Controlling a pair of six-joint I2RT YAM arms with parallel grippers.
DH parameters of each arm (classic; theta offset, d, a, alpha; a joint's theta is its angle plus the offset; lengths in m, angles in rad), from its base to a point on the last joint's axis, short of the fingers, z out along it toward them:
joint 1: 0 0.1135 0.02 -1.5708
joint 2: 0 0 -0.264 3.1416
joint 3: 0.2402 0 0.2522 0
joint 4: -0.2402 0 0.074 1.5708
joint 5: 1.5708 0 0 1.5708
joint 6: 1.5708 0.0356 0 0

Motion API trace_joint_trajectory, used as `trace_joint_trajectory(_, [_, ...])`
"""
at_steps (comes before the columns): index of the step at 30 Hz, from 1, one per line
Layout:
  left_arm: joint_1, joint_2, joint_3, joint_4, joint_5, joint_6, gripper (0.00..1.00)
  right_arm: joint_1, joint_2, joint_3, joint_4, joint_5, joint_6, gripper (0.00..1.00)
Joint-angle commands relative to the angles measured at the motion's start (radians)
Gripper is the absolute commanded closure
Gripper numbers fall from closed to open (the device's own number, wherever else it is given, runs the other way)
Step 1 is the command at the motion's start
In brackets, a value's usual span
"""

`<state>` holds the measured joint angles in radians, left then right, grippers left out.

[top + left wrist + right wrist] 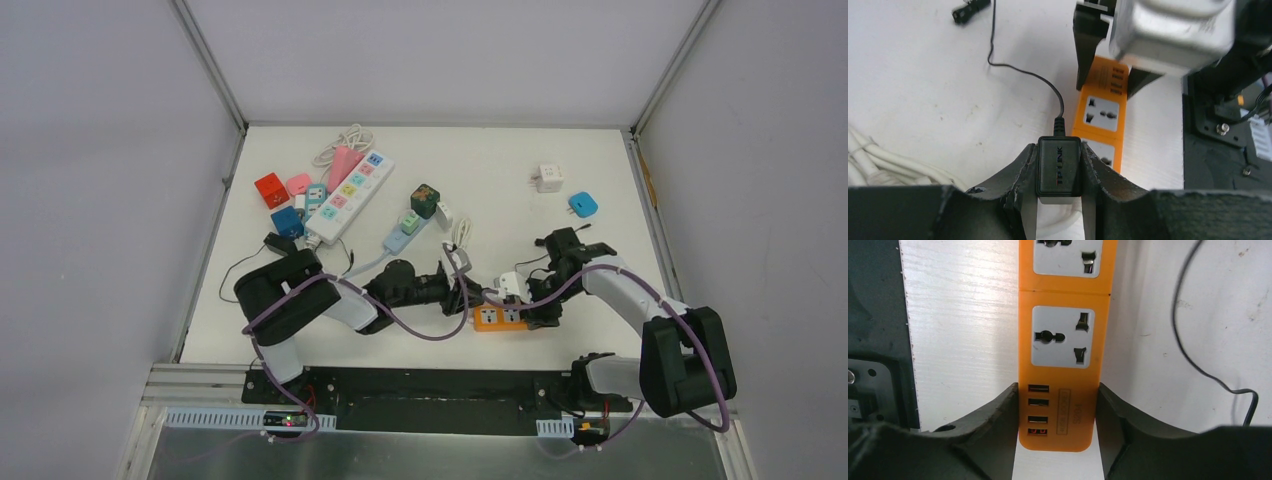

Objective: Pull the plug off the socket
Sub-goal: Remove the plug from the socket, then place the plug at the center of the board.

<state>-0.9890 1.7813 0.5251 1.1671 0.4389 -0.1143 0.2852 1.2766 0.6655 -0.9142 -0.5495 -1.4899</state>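
Note:
My left gripper (1059, 151) is shut on a black plug (1059, 170) marked TP-LINK, its thin black cable (1018, 70) trailing away over the white table. The plug sits just left of the orange socket strip (1100, 112), near the strip's end. My right gripper (1056, 407) is shut on the strip's (1063, 340) USB end, a finger on each long side. Both sockets in the right wrist view have nothing in them. From above, the two grippers meet over the strip (500, 318) near the table's front edge.
A long white power strip (348, 195) and several coloured adapters lie at the back left. A white cube adapter (548, 178) and a blue one (583, 205) are at the back right. A coiled white cable (460, 235) lies behind the grippers. The black base plate (440, 395) borders the near edge.

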Motion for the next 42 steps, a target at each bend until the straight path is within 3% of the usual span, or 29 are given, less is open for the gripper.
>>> trace_joint_trajectory(1, [0.01,-0.098,0.014,0.069,-0.032,-0.099,1.0,0.001,-0.019,0.047,-0.062,-0.023,0.044,0.54])
trace_joint_trajectory(4, [0.033,-0.123,0.037,0.037,-0.006,-0.182,1.0,-0.009,-0.061,0.08,-0.095,-0.072,0.089,0.11])
trace_joint_trajectory(6, [0.05,-0.143,0.055,0.003,0.007,-0.228,1.0,-0.021,-0.1,0.095,-0.117,-0.097,0.105,0.01])
trace_joint_trajectory(13, [0.187,-0.229,0.195,-0.3,0.137,-0.391,1.0,-0.112,-0.154,0.198,-0.284,-0.182,0.089,0.0])
trace_joint_trajectory(21, [0.354,-0.27,0.496,-0.629,0.269,-0.42,1.0,-0.19,-0.167,0.244,-0.331,-0.183,0.11,0.0])
trace_joint_trajectory(29, [0.524,-0.209,0.833,-0.669,0.317,-0.568,1.0,-0.228,-0.199,0.219,-0.296,-0.177,0.125,0.01])
trace_joint_trajectory(42, [0.651,-0.129,1.194,-0.884,0.326,-0.553,1.0,-0.233,-0.188,0.199,-0.284,-0.163,0.117,0.0])
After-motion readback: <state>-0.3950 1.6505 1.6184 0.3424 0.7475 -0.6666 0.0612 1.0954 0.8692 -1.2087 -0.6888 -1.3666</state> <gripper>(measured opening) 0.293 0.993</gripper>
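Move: Beyond the left end of the orange strip, the left hand already holds the black plug, pulled clear; the strip's middle lies some 8 cm to its right, 4 cm back and 8 cm below. The white cable coil lies about 11 cm ahead and 4 cm left, the white adapter 19 cm ahead and 7 cm left, the green box 23 cm ahead and 11 cm left. The right hand grips the strip's right end, its middle about 6 cm to the left, level fore and aft and 1 cm lower. Carrying the plug away from the orange strip, the left hand climbs about 35 cm, straight up at first, then also some 20 cm forward and 10 cm left; its grip stays shut as the fingers tilt upward and swing counter-clockwise towards forward. The right hand opens wide, lets go of the strip and rises about 9 cm, turning slightly clockwise. ##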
